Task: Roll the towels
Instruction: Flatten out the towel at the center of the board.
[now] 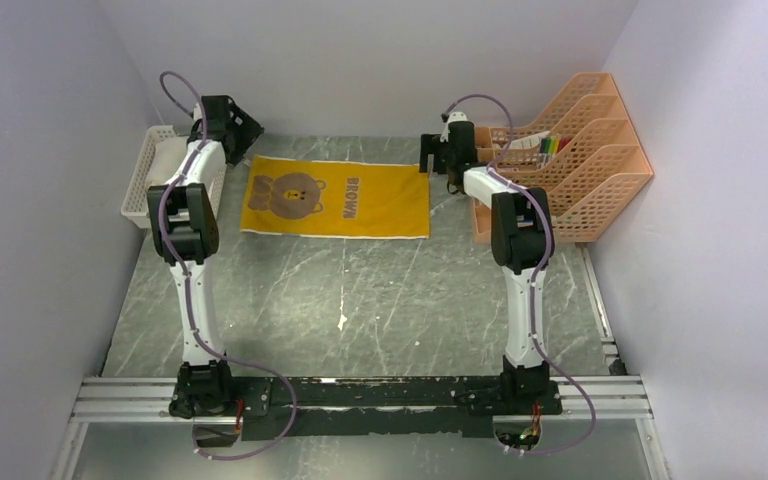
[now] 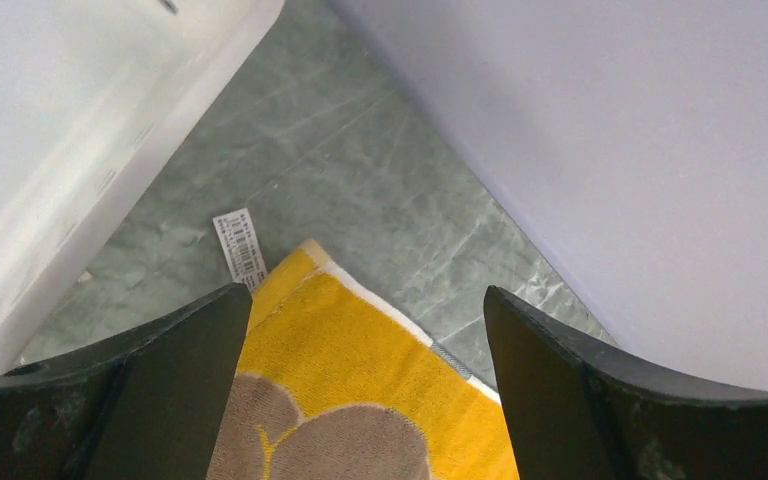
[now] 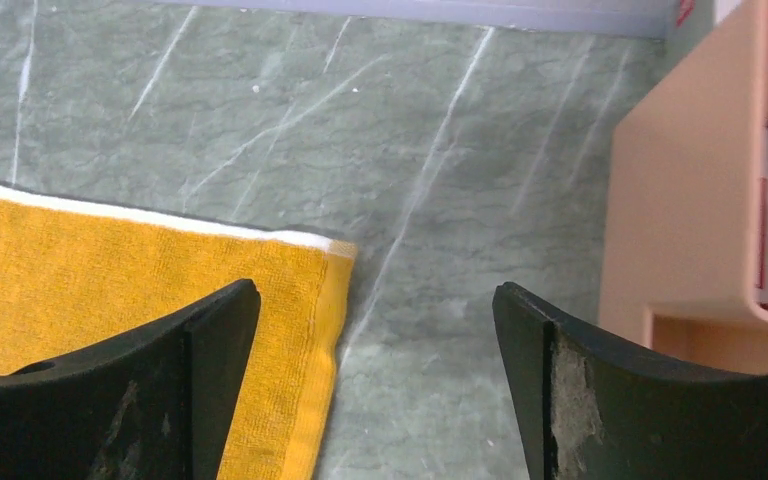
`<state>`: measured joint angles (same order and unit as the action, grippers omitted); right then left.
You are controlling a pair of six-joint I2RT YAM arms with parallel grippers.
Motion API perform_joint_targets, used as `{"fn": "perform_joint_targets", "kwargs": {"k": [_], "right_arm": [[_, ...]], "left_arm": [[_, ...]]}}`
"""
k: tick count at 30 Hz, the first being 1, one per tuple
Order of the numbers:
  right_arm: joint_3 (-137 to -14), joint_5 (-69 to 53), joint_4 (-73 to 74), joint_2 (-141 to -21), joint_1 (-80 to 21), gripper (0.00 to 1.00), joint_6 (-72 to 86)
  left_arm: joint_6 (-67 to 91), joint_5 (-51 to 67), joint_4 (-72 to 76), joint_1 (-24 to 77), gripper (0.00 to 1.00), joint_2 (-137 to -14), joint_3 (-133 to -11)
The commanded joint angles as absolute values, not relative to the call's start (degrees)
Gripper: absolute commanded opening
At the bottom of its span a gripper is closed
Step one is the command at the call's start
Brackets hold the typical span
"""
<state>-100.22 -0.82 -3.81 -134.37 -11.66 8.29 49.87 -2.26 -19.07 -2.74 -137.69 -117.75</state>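
Note:
One towel (image 1: 338, 196) lies flat and spread out at the far middle of the table, mustard-yellow side up, with a brown bear and the word BROWN on it. My left gripper (image 1: 243, 130) hovers over its far left corner (image 2: 360, 350), open, with nothing between the fingers. A white label (image 2: 240, 246) sticks out at that corner. My right gripper (image 1: 430, 158) is open above the far right corner (image 3: 290, 260), its left finger over the hem and its right finger over bare table. Something pale lies in the basket at the left; I cannot tell whether it is a towel.
A white slotted basket (image 1: 148, 178) stands against the left wall, close beside my left gripper (image 2: 368, 292). An orange file rack (image 1: 575, 150) holding pens stands at the right, close to my right gripper (image 3: 375, 287). The back wall is just behind both grippers.

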Motion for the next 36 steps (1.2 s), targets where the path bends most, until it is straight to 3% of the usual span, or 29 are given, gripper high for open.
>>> {"fn": "perform_joint_targets", "kwargs": {"k": [1,5,7,9,10,11,15,24,36], "right_arm": [[-96.2,-2.3,-9.2,-128.0,-11.3,0.89,6.7],[-86.8,-6.5,-15.1,-118.4,-11.8,0.86,9.4],[-82.0,-8.3,-16.8,-114.6,-13.0,0.77,10.2],[-78.2,-8.8,-16.5,-111.9,-14.9,0.63,10.3],[-76.7,-9.4,-16.0,-111.2,-15.8,0.43,10.4],[-75.2,-10.4,-15.4,-110.8,-16.7,0.27,10.7],[-70.2,-12.8,-14.1,-110.9,-18.4,0.00,12.8],[-62.3,-13.1,-12.5,-112.2,-19.7,0.00,17.7],[-50.0,-6.3,-9.5,-107.8,-17.8,0.00,22.3]], "left_arm": [[41.8,1.5,-12.9,-3.3,0.98,-132.6,-117.1],[35.2,10.4,-2.2,-2.5,0.98,-122.1,-103.6],[33.3,14.7,1.8,-2.1,0.98,-117.4,-96.5],[31.7,14.8,2.1,0.3,0.98,-114.3,-91.4],[30.8,14.0,1.1,1.0,1.00,-113.2,-89.4],[29.9,13.2,-0.2,1.6,0.95,-112.3,-87.5],[29.4,10.5,0.2,2.3,0.83,-107.3,-77.7],[32.6,6.1,5.1,2.2,0.58,-98.1,-62.4],[32.1,2.2,3.6,2.1,0.55,-97.1,-62.3]]}}
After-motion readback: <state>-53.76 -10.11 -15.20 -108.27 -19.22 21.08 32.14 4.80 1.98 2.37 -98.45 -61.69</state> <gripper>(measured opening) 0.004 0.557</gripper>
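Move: The spread yellow towel's near right corner lies about 20 cm back and 3 cm left of the right hand, some 4 cm below it. The orange rack's middle stands roughly 24 cm right and 7 cm back of that hand. From the left hand the towel's near left corner is about 20 cm back, 3 cm right and 7 cm down; the white basket's middle is some 17 cm left and 8 cm back. Back towards its base, in an arc that first rises some 10 cm, the right hand travels about 20 cm and somewhat left, shuts its fingers on the way and sets the closed tips on the towel by its near right corner, sliding the last few centimetres back and right. The left hand likewise arcs up and back, some 17 cm and slightly right, turning clockwise and half closing, to hover over the towel's left end. ##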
